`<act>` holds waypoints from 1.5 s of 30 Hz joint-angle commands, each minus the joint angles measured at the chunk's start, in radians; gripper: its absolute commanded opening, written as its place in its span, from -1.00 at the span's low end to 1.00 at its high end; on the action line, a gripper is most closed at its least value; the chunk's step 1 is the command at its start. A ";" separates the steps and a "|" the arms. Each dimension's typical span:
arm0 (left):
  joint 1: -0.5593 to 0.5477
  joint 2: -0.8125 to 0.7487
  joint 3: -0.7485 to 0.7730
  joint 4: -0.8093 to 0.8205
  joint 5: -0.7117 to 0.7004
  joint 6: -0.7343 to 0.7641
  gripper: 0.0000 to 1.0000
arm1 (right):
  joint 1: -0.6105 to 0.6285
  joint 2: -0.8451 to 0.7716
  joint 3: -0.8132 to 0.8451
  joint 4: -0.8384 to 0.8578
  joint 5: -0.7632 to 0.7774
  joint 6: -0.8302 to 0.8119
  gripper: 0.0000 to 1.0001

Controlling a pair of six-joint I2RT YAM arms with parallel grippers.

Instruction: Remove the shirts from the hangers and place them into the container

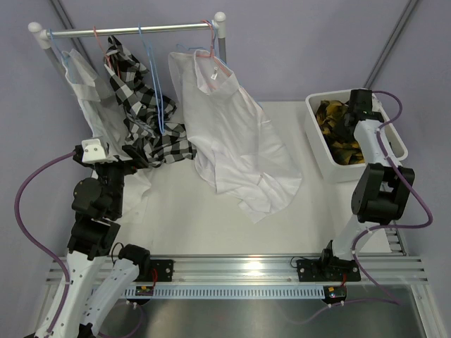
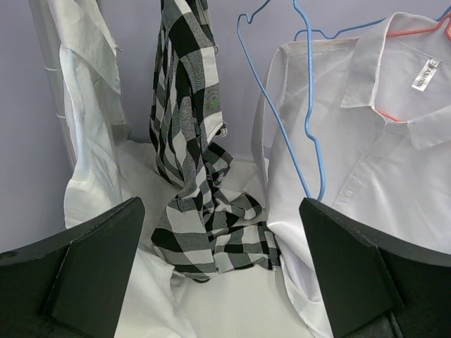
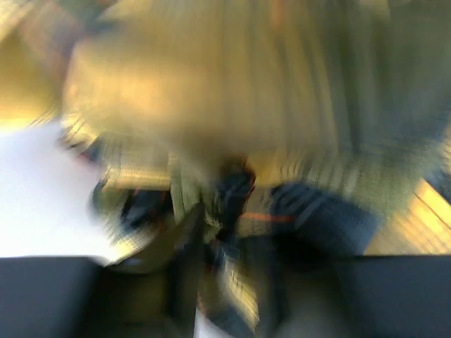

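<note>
A black-white checked shirt [image 1: 137, 98] [image 2: 187, 134] hangs from the rail, its tail bunched on the table. A white shirt [image 1: 243, 148] [image 2: 366, 162] hangs on a pink-red hanger [image 1: 213, 58] [image 2: 416, 29]. A bare light blue hanger [image 1: 159, 91] [image 2: 310, 105] hangs between them. Another white shirt [image 1: 83, 88] [image 2: 88, 105] hangs at the left. My left gripper [image 1: 135, 159] [image 2: 222, 274] stands open well above the table before the checked shirt, nothing between its fingers. My right gripper [image 1: 347, 121] is down in the white container [image 1: 323, 160], among yellow-black plaid shirt cloth [image 1: 337, 141] [image 3: 211, 91]; that wrist view is blurred.
A metal rail [image 1: 141, 29] on white posts spans the back left. The container stands at the right table edge. Purple cables loop beside both arms. An aluminium base rail [image 1: 232, 267] runs along the near edge.
</note>
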 commanded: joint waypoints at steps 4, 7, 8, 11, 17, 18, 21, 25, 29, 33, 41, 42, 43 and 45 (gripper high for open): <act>0.004 -0.013 0.001 0.057 -0.020 0.007 0.98 | 0.013 -0.297 0.050 -0.062 -0.001 -0.039 0.42; 0.004 -0.011 0.001 0.058 -0.017 0.006 0.98 | 0.013 -0.412 0.025 -0.059 -0.027 -0.039 0.62; 0.004 -0.011 0.001 0.058 -0.015 0.004 0.98 | 0.013 -0.439 0.008 -0.053 -0.037 -0.045 0.72; 0.004 -0.008 0.001 0.057 -0.011 0.002 0.98 | 0.013 -0.559 -0.018 -0.048 -0.054 -0.059 0.89; 0.004 0.009 0.037 0.034 0.029 -0.014 0.98 | 0.013 -0.774 -0.082 -0.025 -0.051 -0.099 0.99; 0.004 0.021 0.061 0.013 0.032 -0.016 0.98 | 0.013 -0.818 -0.088 -0.028 -0.049 -0.101 0.99; 0.004 0.047 0.110 -0.032 0.032 -0.021 0.98 | 0.013 -0.878 -0.108 -0.039 -0.067 -0.102 0.99; 0.004 0.065 0.159 -0.086 0.054 -0.045 0.98 | 0.013 -1.021 -0.186 -0.025 -0.159 -0.075 0.99; 0.004 0.056 0.199 -0.165 0.077 -0.067 0.98 | 0.013 -1.154 -0.304 0.000 -0.247 -0.074 0.99; 0.004 0.024 0.232 -0.271 0.086 -0.067 0.98 | 0.013 -1.276 -0.340 -0.026 -0.261 -0.099 0.99; 0.004 -0.117 0.256 -0.501 0.084 -0.064 0.98 | 0.100 -1.447 -0.374 -0.086 -0.166 -0.142 0.99; 0.004 -0.143 0.256 -0.521 0.086 -0.064 0.98 | 0.113 -1.463 -0.381 -0.091 -0.146 -0.145 0.99; 0.004 -0.157 0.258 -0.555 0.085 -0.065 0.98 | 0.124 -1.489 -0.387 -0.098 -0.132 -0.150 0.99; 0.004 -0.183 0.258 -0.583 0.083 -0.076 0.98 | 0.151 -1.516 -0.404 -0.106 -0.113 -0.171 0.99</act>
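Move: The yellow plaid shirt is bunched right at my right fingertips, its middle about 3 cm below them. The container around it is centred some 2 cm to the right of my right hand and 5 cm below. The hanging white shirt has its middle roughly 38 cm to my right hand's left, about level with it fore and aft. From my left hand, the yellow shirt lies about 65 cm to the right, 20 cm ahead and 26 cm lower. I open my right fingers the rest of the way and lift them free of the yellow shirt, steeply up out of the container. I then draw that hand back about 30 cm and some 9 cm left, swinging the fingers up from steeply down towards level. Midway through, my empty left hand starts too: it rises a little, then backs about 8 cm away from the rack, sinking again, fingers still open. ##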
